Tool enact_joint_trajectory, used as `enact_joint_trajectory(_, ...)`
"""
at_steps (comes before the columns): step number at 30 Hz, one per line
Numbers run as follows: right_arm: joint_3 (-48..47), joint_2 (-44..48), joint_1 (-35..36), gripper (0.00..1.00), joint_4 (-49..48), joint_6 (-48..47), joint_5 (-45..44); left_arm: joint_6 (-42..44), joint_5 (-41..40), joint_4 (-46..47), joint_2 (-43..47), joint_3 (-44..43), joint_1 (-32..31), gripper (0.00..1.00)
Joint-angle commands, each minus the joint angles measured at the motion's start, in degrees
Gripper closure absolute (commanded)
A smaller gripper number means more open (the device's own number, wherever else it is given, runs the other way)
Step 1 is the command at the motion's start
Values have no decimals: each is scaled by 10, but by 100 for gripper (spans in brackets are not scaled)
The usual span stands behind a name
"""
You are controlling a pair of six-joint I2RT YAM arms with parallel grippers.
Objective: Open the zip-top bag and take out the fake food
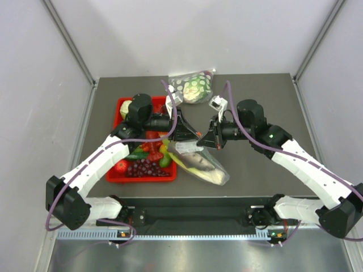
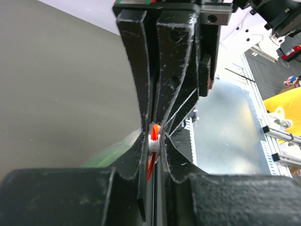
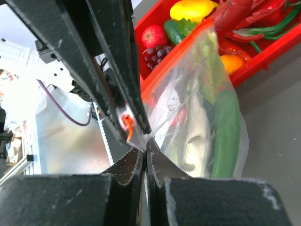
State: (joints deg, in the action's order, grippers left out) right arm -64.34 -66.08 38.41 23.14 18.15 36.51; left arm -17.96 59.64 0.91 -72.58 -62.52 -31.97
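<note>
The clear zip-top bag (image 1: 199, 164) hangs tilted between both grippers above the table, its orange-red zip strip (image 3: 174, 59) running up toward the tray. My left gripper (image 2: 155, 141) is shut on the white slider (image 3: 124, 117) of the zip. Just beside it, my right gripper (image 3: 146, 144) is shut on the bag's plastic corner. The two grippers meet tip to tip in the top view, the left gripper (image 1: 191, 136) facing the right gripper (image 1: 206, 139). The fake food is inside the bag: a grey fish (image 3: 197, 136), a green piece (image 3: 228, 132) and pale green stalks (image 3: 207, 66).
A red tray (image 1: 121, 103) with several fake foods, among them purple grapes (image 1: 144, 168), lies at the left under my left arm. A dotted clear bag with a pale round head (image 1: 195, 88) rests at the table's back edge. Grey walls enclose the table.
</note>
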Motion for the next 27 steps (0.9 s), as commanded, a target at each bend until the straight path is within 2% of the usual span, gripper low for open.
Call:
enact_joint_trajectory(1,0,49,-11,100,-57,12,-12,15,-7,23,16,7,9,99)
enact_joint_trajectory(11,30,108,-42,100,-73,30,-9,30,-12,12,8,8,23,99)
enact_joint_trajectory(19,33,110,-50,100,-85,44,12,18,-8,29,-3,6,24,100)
enact_joint_trajectory(21,28,103,-50,91,-81,44,21,4,11,42,-6,3,23,100)
enact_joint_trajectory(22,26,99,-50,79,-79,44,30,-8,18,50,-9,1,23,100)
enact_joint_trajectory(23,23,91,-50,72,-78,43,33,-12,25,53,-13,-1,24,100)
enact_joint_trajectory(26,3,68,-50,54,-55,27,38,-23,41,54,-20,-7,23,100)
enact_joint_trajectory(27,-7,62,-48,51,-45,18,41,-23,44,55,-20,-8,23,100)
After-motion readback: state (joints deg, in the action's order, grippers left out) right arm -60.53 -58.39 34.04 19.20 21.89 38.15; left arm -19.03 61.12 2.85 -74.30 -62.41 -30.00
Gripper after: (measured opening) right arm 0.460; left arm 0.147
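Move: The right fingers hold the zip-top bag's edge just beside its slider, which lies about 2 cm ahead, 1 cm left and 2 cm above them. The bag's filled body hangs some 8 cm below and 4 cm back, and the red bin's middle is roughly 27 cm left and 10 cm ahead. The left fingers already pinch the slider itself. Right hand draws up and right about 3.5 cm from the slider, then opens; left keeps its pinch. ##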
